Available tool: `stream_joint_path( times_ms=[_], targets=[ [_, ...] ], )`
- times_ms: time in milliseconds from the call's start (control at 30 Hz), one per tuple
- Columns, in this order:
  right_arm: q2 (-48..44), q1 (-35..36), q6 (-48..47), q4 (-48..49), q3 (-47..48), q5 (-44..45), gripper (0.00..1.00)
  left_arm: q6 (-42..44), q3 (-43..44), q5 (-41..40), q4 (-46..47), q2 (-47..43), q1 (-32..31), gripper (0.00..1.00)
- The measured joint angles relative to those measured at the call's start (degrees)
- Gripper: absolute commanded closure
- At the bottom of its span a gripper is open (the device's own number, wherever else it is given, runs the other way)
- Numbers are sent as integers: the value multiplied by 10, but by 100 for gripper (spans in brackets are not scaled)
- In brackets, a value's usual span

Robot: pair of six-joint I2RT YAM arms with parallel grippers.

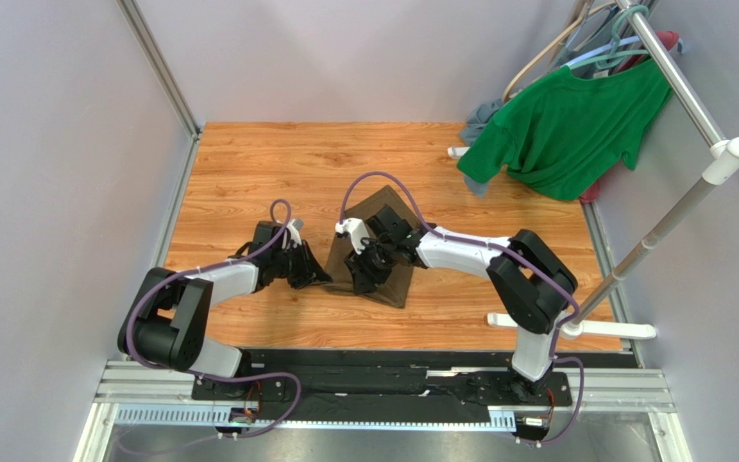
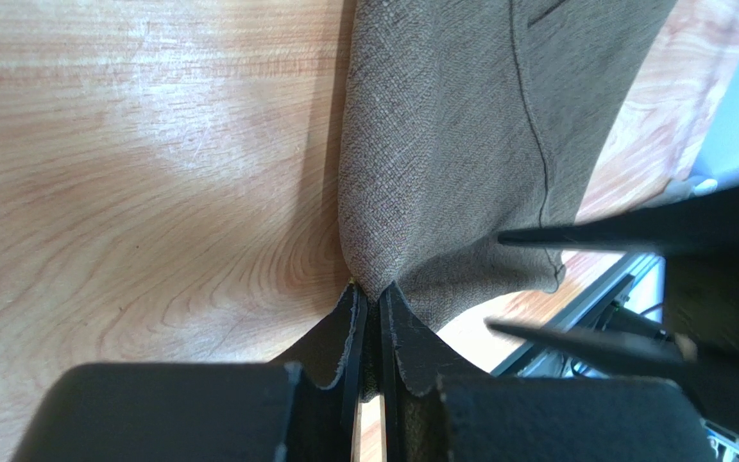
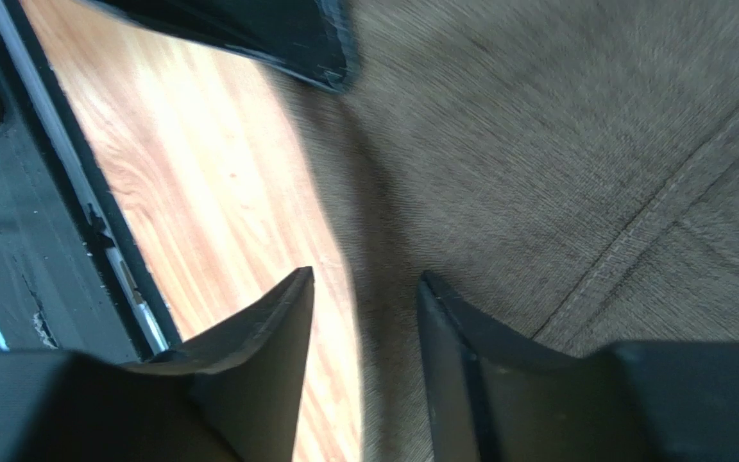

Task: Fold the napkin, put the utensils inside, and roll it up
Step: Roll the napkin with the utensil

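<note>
The napkin (image 1: 380, 217), a dark olive-brown cloth, lies folded on the wooden table (image 1: 248, 164) between my two arms. Its left corner is pinched in my left gripper (image 1: 314, 274), which is shut on the fabric (image 2: 441, 144) right at the tips (image 2: 371, 291). My right gripper (image 1: 366, 262) hovers over the napkin's near edge (image 3: 556, 144). It is open (image 3: 366, 279), with nothing between its fingers, one over bare wood and one over cloth. The right gripper's fingers (image 2: 595, 235) also show in the left wrist view. The utensils are out of view.
A bright green T-shirt (image 1: 566, 125) hangs on a white rack (image 1: 677, 72) at the back right, with a grey-blue garment (image 1: 480, 120) behind it. The rack's foot (image 1: 576, 328) rests on the table at the right. Grey walls enclose left and back. A metal rail (image 1: 383, 390) runs along the near edge.
</note>
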Motion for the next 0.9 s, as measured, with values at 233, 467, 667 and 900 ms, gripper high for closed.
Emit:
stream_joint_path(
  times_ms=[233,467,667,900],
  targets=[
    [-90,91,-20,35,-26,145,41,21,40,8,-59,13,12,100],
    [-103,163,-56,115,-96,292,34,33,53,29,-83,38,38,100],
    [-82,194,-80,172,-110,381,34,34,64,47,-96,58,46,100],
    [-28,226,-99,219,-104,436,34,33,69,66,-101,73,52,100]
  ],
)
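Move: My left hand already pinches the left end of the napkin's near fold. The stretch my right hand goes for lies about 2 cm back and 1 cm right of my left fingers. From my right hand, that stretch is some 3 cm left, level fore and aft, 1 cm lower; my left gripper is 4 cm left and 2 cm ahead. The napkin's flat part is centred roughly 10 cm ahead and 6 cm right, its right near corner 11 cm right and 3 cm back. I hop my right hand up about 4 cm and a little back over the napkin's near fold, opening its fingers wider, then sink again, ending some 4 cm farther left. Meanwhile its wrist swings roughly 40 degrees so the fingers aim forward-left, astride the fold beside my left grip. My left hand keeps its pinch, drawing about 1 cm left and tipping slightly down. ##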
